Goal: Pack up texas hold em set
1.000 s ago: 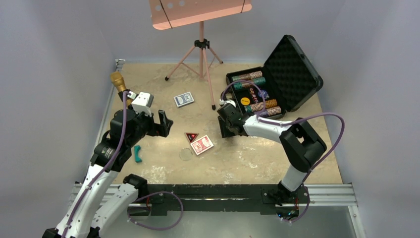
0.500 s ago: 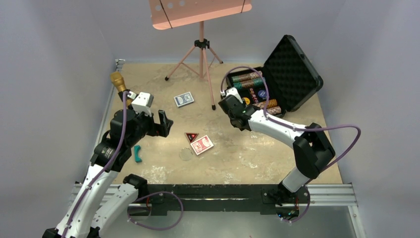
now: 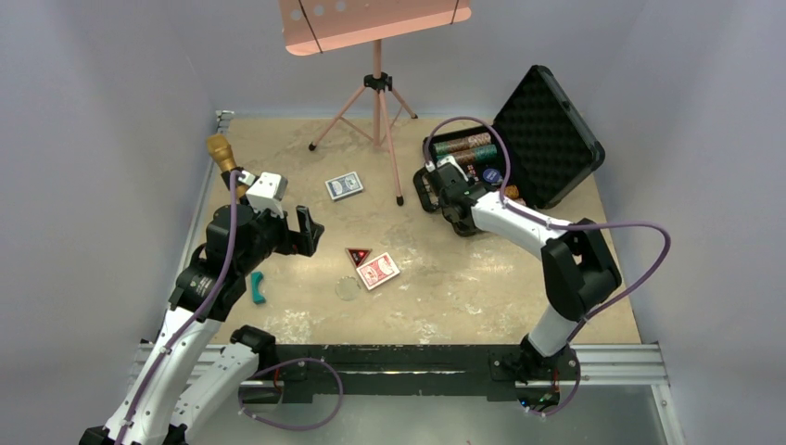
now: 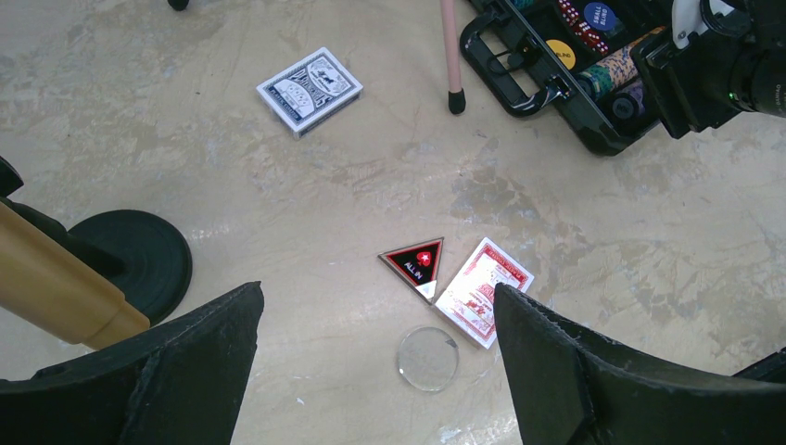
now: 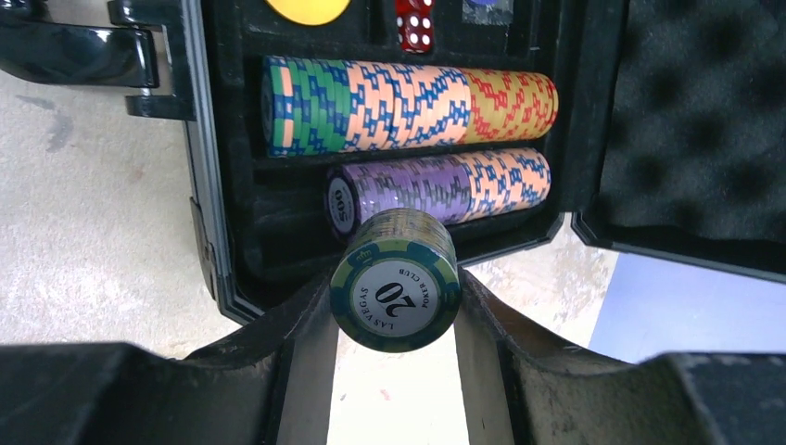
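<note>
The black case [image 3: 549, 130] stands open at the back right, its foam lid up, with rows of striped chips [image 3: 468, 144] inside. My right gripper [image 3: 463, 220] is at the case's near end, shut on a short stack of green "20" chips [image 5: 397, 283]. In the right wrist view it hovers over the case's near wall [image 5: 215, 222], beside the purple row [image 5: 436, 185]. My left gripper [image 3: 306, 232] is open and empty above the table. The red deck [image 3: 377, 271], the triangular button [image 3: 358, 256] and the blue deck [image 3: 344, 186] lie on the table.
A clear round disc [image 4: 427, 358] lies beside the red deck [image 4: 484, 290]. A gold microphone [image 3: 222, 153] on a black base stands at the left. A teal piece [image 3: 257, 287] lies near my left arm. A pink music stand [image 3: 377, 88] on tripod legs is behind.
My right gripper has carried the green chip stack from the table in front of the case up to the case's near end. My left arm has not moved.
</note>
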Motion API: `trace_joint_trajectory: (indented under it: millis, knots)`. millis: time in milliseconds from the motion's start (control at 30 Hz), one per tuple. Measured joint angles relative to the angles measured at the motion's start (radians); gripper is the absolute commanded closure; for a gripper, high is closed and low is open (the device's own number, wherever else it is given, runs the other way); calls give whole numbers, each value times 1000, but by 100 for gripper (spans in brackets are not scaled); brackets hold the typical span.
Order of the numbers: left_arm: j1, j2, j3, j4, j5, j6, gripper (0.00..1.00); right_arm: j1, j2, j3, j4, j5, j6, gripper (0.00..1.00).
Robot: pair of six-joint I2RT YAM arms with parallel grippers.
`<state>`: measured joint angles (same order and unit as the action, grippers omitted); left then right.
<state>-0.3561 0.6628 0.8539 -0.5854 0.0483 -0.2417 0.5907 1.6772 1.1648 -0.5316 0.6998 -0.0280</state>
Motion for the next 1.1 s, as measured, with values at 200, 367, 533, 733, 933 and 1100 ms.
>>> trace_joint_trajectory:
  millis: [200,367,533,733,933,1100]
  knots:
    - [0,0,0,0,0,0,2,0,47,19,4,-26,-50,92]
    - [0,0,0,0,0,0,2,-4,86,32,-9,-51,-63,41]
    - [0,0,0,0,0,0,2,-19,76,33,-18,-117,-62,28]
    - [0,0,0,0,0,0,2,-68,-32,33,-16,-267,-40,27]
    - [0,0,0,0,0,0,2,-158,-160,-8,35,-435,92,30]
    - [0,0,0,0,1,0,2,-225,-181,-79,96,-555,219,32]
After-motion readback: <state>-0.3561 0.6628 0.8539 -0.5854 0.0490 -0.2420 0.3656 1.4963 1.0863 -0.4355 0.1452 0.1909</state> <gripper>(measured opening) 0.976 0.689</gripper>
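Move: The right gripper holds the short stack of green 20 chips just above the empty near-left end of the case's front slot, whose spot is about 1 cm ahead, 1 cm to the left and 4 cm below. The purple and peach chips filling the rest of that slot lie 2 cm ahead, 6 cm right; the orange-green chip row 6 cm ahead, 3 cm right; the yellow blind button 8 cm ahead, 4 cm left. From the left gripper the slot is some 14 cm ahead, 38 cm right, 18 cm below. Lower the right gripper about 2.5 cm with its nose tipping down slightly, taking the held chips into the free end of the front slot. Open the fingers to let go of the stack, then lift some 5 cm clear, rolling the hand's left side up by about 35 degrees, and let it dip a centimetre at the end. ##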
